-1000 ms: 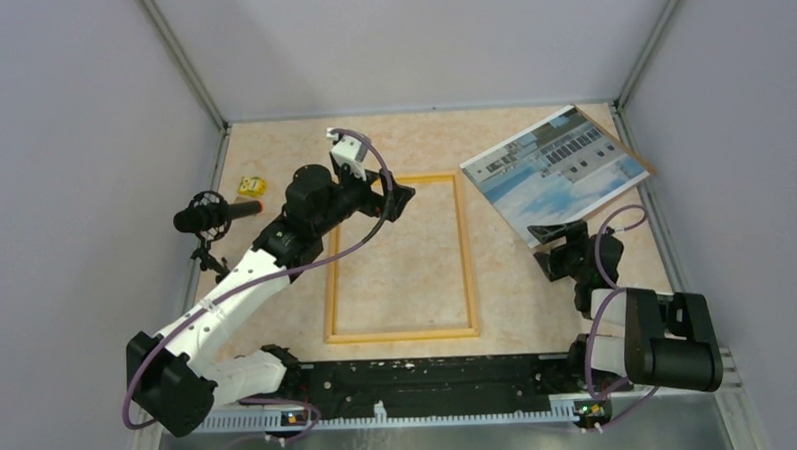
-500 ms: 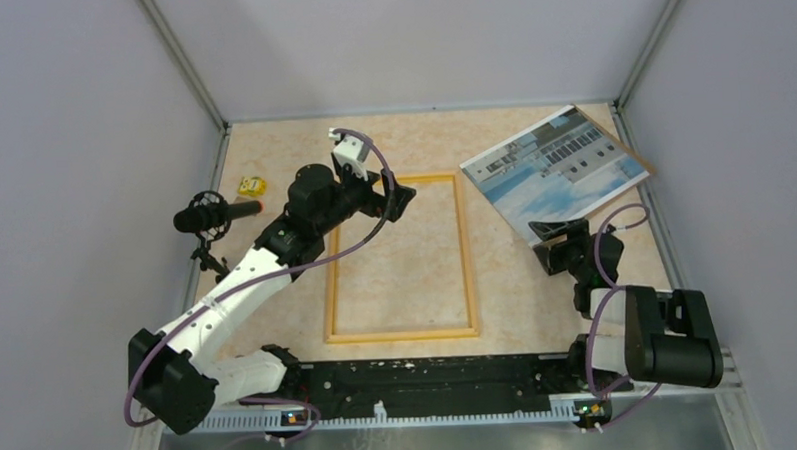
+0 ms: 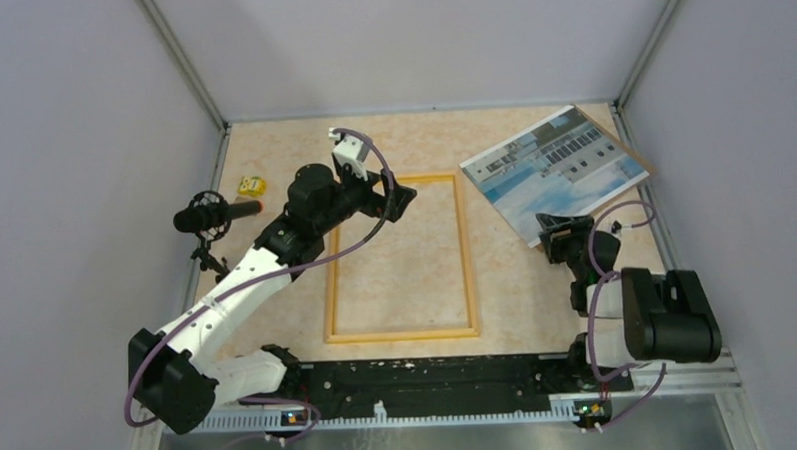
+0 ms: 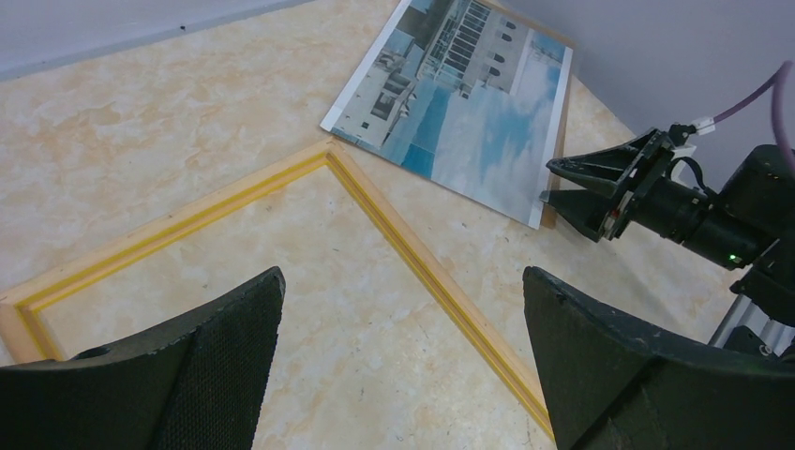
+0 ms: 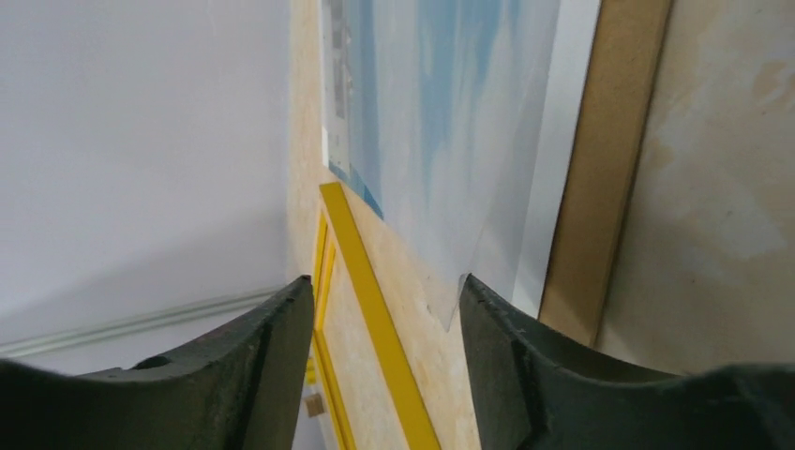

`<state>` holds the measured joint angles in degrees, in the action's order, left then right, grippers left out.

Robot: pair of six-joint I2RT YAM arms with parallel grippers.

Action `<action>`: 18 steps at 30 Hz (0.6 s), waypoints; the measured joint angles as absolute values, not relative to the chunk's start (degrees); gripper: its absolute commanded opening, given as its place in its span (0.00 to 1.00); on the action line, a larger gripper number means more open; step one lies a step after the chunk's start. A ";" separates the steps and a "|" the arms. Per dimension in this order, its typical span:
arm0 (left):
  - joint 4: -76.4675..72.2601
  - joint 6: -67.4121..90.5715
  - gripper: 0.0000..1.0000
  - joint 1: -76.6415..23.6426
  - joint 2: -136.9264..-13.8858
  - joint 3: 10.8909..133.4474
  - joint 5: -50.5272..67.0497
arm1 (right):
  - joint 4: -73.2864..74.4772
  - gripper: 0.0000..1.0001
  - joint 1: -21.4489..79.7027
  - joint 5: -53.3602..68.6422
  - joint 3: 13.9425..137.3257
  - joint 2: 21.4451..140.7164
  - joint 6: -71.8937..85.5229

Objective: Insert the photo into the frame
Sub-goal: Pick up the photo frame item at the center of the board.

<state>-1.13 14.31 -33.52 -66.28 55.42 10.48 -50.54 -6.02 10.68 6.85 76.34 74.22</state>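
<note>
The frame, a narrow yellow-orange border, lies flat mid-table and shows too in the left wrist view and right wrist view. The photo, a white building over blue water, lies face up at the back right on a brown board. My left gripper hovers wide open over the frame's far side, nothing between its fingers. My right gripper sits low at the photo's near corner, jaws apart. That corner lies just beside one finger, not pinched.
A black microphone on a small stand and a small yellow object sit at the left wall. Grey walls close the table on three sides. A black rail runs along the near edge. The brown board juts out past the photo.
My right gripper has slid forward to the photo's near corner and its jaws have narrowed. The left arm has not moved.
</note>
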 measured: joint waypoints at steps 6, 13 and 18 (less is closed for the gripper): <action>-1.06 14.85 0.99 -33.52 -66.30 55.42 10.68 | -66.65 0.12 -4.60 5.17 7.29 93.23 78.94; -0.99 14.96 0.99 -33.52 -66.30 55.42 10.70 | -81.12 0.00 -4.60 3.07 7.20 107.57 84.71; -0.99 15.55 0.99 -33.52 -66.30 55.42 11.46 | -83.66 0.00 -4.64 5.26 6.33 106.52 85.82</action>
<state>-0.99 15.55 -33.52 -66.30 55.42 11.46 -83.66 -4.64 5.26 6.33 106.52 85.82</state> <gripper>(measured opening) 0.987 0.005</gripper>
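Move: The near corner of the clear sheet already sits in the open gap of my right fingers, about at my right hand point. The sheet's middle is some 18 cm ahead, 6 cm to the right and 4 cm below. The photo lies right under the sheet, about 5 cm below my hand. The empty frame's middle is 33 cm to my left, 3 cm back and 5 cm below. From my idle left hand, the sheet's middle lies roughly 20 cm ahead, 37 cm right and 25 cm below. I shut my half-open right fingers completely on the near corner of the clear sheet, one finger above and one below, while pressing the hand down about 4.5 cm and forward some 2 cm with a slight drift right. I roll its left side up and swing it a little clockwise, each under 10 degrees. Once shut, I begin to rise by about 1 cm. ##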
